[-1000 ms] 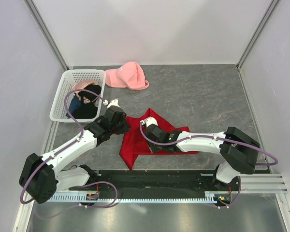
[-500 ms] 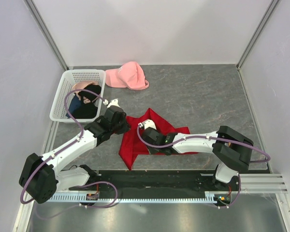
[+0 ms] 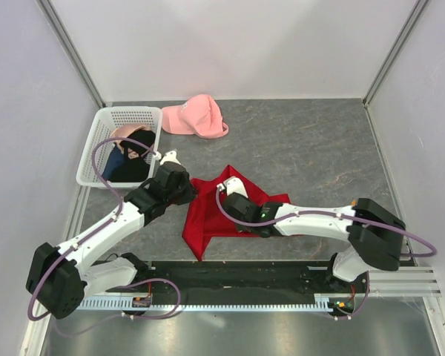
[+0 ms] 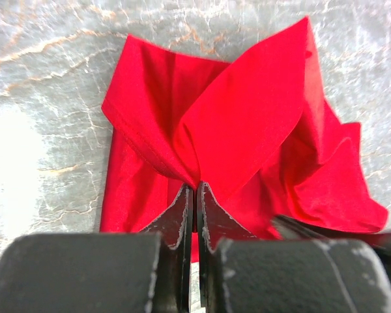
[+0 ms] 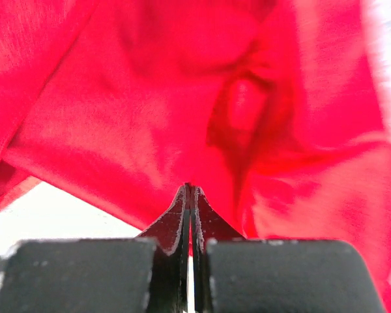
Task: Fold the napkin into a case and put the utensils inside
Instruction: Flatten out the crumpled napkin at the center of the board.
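Observation:
The red napkin (image 3: 208, 219) lies crumpled and partly folded on the grey table between the two arms. My left gripper (image 3: 190, 193) is at its upper left edge. In the left wrist view this gripper (image 4: 195, 188) is shut on a gathered fold of the napkin (image 4: 247, 117), which fans out from the tips. My right gripper (image 3: 228, 206) is over the cloth's middle. The right wrist view shows this gripper (image 5: 189, 189) shut on an edge of the napkin (image 5: 150, 98), with bare table showing below left. No case and no utensils are in view.
A white basket (image 3: 96, 141) with dark garments stands at the back left. A pink cap (image 3: 196, 116) lies behind the napkin. Walls close in the left, right and back. A black rail (image 3: 245, 278) runs along the near edge.
The right gripper has gone from partly open to shut on the cloth and drawn back slightly to the right. The left gripper has shifted a little up and left, still holding its fold.

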`<state>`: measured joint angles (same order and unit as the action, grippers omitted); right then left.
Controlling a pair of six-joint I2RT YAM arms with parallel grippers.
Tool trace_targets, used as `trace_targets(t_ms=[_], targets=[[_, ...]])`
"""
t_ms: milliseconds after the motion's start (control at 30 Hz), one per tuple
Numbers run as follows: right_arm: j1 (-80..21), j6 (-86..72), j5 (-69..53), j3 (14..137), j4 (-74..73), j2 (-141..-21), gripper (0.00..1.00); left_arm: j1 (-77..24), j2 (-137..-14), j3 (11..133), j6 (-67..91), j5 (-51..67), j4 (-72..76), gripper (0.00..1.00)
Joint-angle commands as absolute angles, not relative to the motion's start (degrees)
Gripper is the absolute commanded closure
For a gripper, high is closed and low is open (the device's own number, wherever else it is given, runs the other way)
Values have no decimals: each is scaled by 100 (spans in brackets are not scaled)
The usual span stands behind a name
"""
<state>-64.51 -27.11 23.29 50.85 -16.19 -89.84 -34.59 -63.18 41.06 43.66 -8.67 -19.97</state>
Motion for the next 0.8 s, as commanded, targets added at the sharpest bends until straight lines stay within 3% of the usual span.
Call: trace_targets(t_ms=[0,167,333,567,767], targets=[[-6486,-2260,3075,5641,-2223,-8087,100,-3340,-5942,4675,4158,-888,-2126,98],[-6478,-1276,3445,6222,-2785,-6807,100,-3296,-5302,5517,3736,-598,-2188,98],[-6478,-572,3209,7548,-3470,-5837,100,-3296,-4677,6380,3279,-18,-2171,98],[-6478,202,706,9016,-3516,-4975,100,-3296,-3824,7417,3129,1150,-1793,98],[-6477,351,-755,9177,-3104,-4404,100,-3296,-3103,7734,2980,1608,-1381,98]])
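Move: The crumpled napkin is already pinched by both hands. Its middle lies about 12 cm to the left hand's right and 10 cm below, about 1 cm back; from the right hand it is some 5 cm ahead, sideways level and 3 cm lower. From the left hand, the laundry basket stands roughly 25 cm ahead, 27 cm left and 6 cm down; the pink cap is 40 cm ahead, 2 cm left, 8 cm down. Both grippers keep their shut pinch on the napkin's edges and sweep it fast up off the board, the left by about 40 cm, the right by nearly 50, curving back towards the bases as they climb. The right also draws off to the right and the left slightly left, spreading the cloth, while both wrists tip the fingers upward and the right one rolls. ##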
